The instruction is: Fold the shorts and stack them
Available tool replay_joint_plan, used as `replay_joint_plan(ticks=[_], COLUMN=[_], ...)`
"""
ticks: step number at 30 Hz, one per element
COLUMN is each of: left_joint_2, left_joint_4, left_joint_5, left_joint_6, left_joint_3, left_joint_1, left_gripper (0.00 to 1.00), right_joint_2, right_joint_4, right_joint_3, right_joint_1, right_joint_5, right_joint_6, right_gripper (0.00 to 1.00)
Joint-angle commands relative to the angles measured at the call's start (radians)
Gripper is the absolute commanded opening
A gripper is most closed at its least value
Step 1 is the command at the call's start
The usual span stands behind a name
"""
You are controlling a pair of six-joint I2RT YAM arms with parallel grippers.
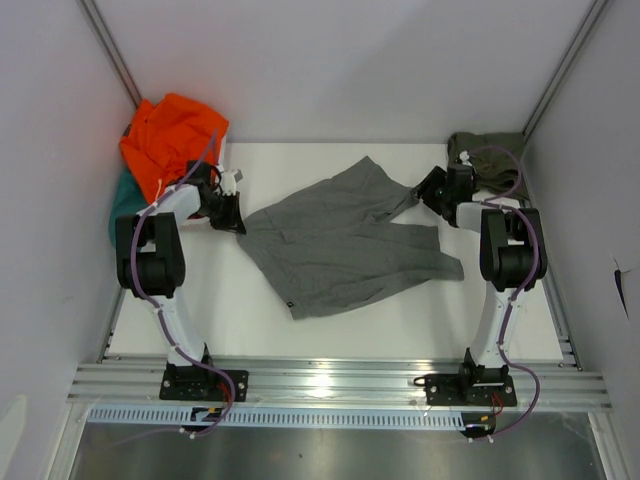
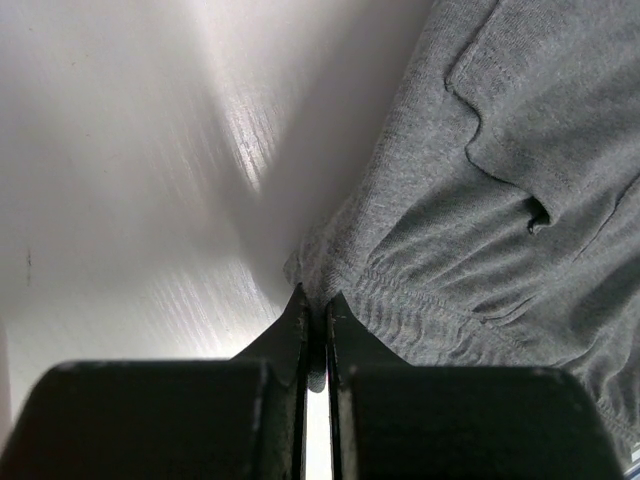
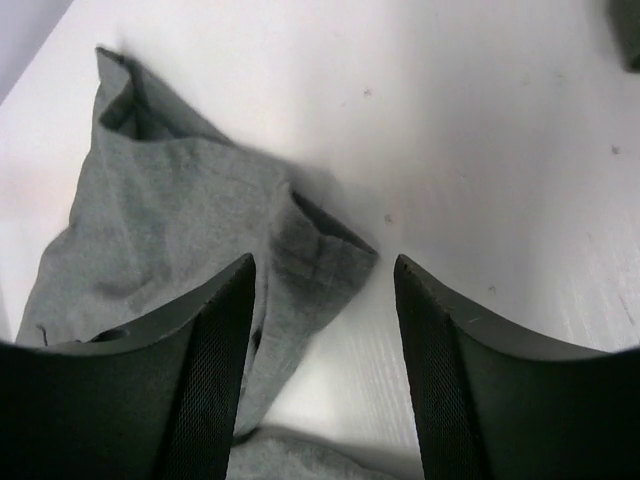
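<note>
The grey shorts lie spread and rumpled across the middle of the white table. My left gripper is at their left corner, and the left wrist view shows it shut on a pinch of the gathered waistband edge of the grey shorts. My right gripper stands open at the shorts' far right leg. In the right wrist view, that gripper has a folded corner of the grey shorts lying loose on the table between its fingers. The olive green shorts sit bunched in the back right corner.
An orange garment is heaped in the back left corner, with a teal garment beneath it at the table's left edge. Grey walls close in on both sides and at the back. A dark edge of the olive shorts shows in the right wrist view.
</note>
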Motion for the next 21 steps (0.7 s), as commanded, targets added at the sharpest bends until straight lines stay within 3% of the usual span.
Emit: replay_joint_plan(ticks=[1,6,10,12,17,21], left_joint_2=[0.005,0.003,0.003,0.005,0.005,0.003], left_joint_4=[-0.014,-0.014,-0.023,-0.023,-0.031,-0.028], left_joint_5=[-0.004,-0.023,-0.038,-0.041,-0.053,-0.064], left_joint_6=[0.019,0.035,0.05,0.055,0.068,0.081], left_joint_3=[0.039,0.045,0.05,0.05,0.052,0.049], left_joint_1=[-0.013,-0.042,-0.047,-0.047,-0.078,-0.087], left_gripper=[0.0,0.0,0.0,0.01,0.0,0.0], right_joint_2=[0.001,0.07,0.186,0.266,0.413,0.496], right_joint_4=[0.019,-0.002,-0.024,-0.106,-0.293,-0.329], right_joint_3=[0.069,0.261,0.485,0.577,0.851,0.933], right_joint_1=[-0.002,0.035,0.051,0.064,0.101,0.107], right_joint_5=[-0.082,-0.205,-0.327,-0.354,-0.331,-0.331], right_joint_6=[-0.082,-0.234,-0.263,-0.292,-0.372,-0.349], right_gripper=[0.6,0.6,0.6,0.59,0.57,0.55])
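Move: For the open right gripper, the far corner of the grey shorts lies about 12 cm ahead and 16 cm to its left, some 4 cm lower. The leg corner it has already let go of is level with it, about 3 cm left and 3 cm below; the folded green shorts sit 8 cm ahead and 17 cm to its right. From the left gripper, that far corner is roughly 24 cm ahead and 38 cm right. Lift the open right gripper clear of the released leg corner and arc it forward and left, about 11 cm each way, to the far corner of the grey shorts: up nearly 10 cm first, then down about 4 cm near the end. Swing the hand some 30 degrees counter-clockwise, tips raised, fingers still open. Keep the left gripper pinching its corner, easing it a little to the right. ##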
